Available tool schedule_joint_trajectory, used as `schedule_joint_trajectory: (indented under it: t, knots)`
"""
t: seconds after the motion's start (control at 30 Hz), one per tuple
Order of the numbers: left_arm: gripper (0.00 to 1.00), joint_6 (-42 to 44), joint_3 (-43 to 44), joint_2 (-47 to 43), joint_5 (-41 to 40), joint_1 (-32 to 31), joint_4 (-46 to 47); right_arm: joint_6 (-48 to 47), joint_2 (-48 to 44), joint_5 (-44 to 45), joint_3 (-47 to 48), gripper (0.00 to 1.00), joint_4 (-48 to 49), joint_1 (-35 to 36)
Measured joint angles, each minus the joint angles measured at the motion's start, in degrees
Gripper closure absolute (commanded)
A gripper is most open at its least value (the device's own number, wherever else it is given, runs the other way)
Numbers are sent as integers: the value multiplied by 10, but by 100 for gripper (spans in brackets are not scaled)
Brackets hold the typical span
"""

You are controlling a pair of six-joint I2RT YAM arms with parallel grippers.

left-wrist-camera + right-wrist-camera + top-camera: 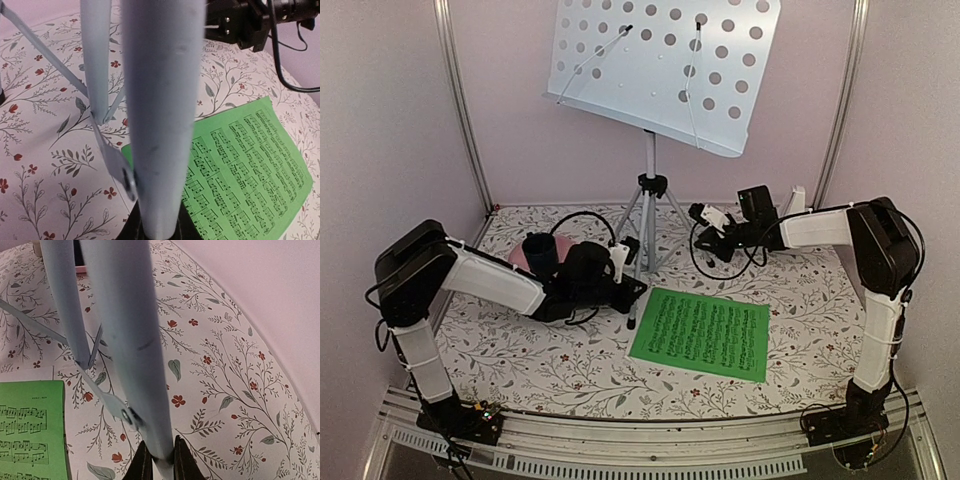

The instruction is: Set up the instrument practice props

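The pale grey music stand (650, 185) stands at the back centre on its tripod, its hole-punched desk (660, 65) tilted up high. My left gripper (626, 272) is shut on the stand's front leg (160, 125), which fills the left wrist view. My right gripper (698, 214) is shut on the right leg (131, 340), with dark fingertips (142, 466) on either side of it. The green sheet of music (701, 332) lies flat on the table in front of the stand. It also shows in the left wrist view (245, 170). The white sheet is out of view.
A dark blue cup (541, 250) on a pink plate (520, 258) stands behind my left arm. A small white object (797, 198) is partly hidden behind my right arm. Metal frame posts (460, 100) and pink walls close in the flowered table (560, 370).
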Motion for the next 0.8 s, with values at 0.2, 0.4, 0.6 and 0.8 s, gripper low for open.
schedule_joint_trajectory:
  t: [0.2,0.4,0.6,0.8]
  knots:
    - [61,-33,40,42,2,-27,11,29,3,41,9,57,4,-9]
    - [33,-47,22,52,38,-76,5,49,3,77,9,32,18,-16]
    - [32,2,-66,-29,112,-58,10,72,-30,103,-18,7,35,-17]
    - [31,69,-61,-112,188,71,-6,117,-88,98,-26,2,44,-21]
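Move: Pinching the stand's left front leg, the left hand has the foot of this leg about 8 cm below and roughly 2 cm back; the centre post stands some 9 cm ahead and 3 cm right. The green sheet lies 13 cm right and 5 cm back, 8 cm lower. The right hand grips the right leg, its foot about 8 cm below and 2 cm to the right, with the centre post 12 cm left and level, and the sheet 16 cm back and 2 cm left. Carrying its leg on to the right, the left hand opens and lets go, drawing back about 8 cm and dipping, then swings forward, left and up beside the freed leg. The right hand also opens wide off its leg while shifting right and forward, then rises some 7 cm, ending about 15 degrees clockwise. ##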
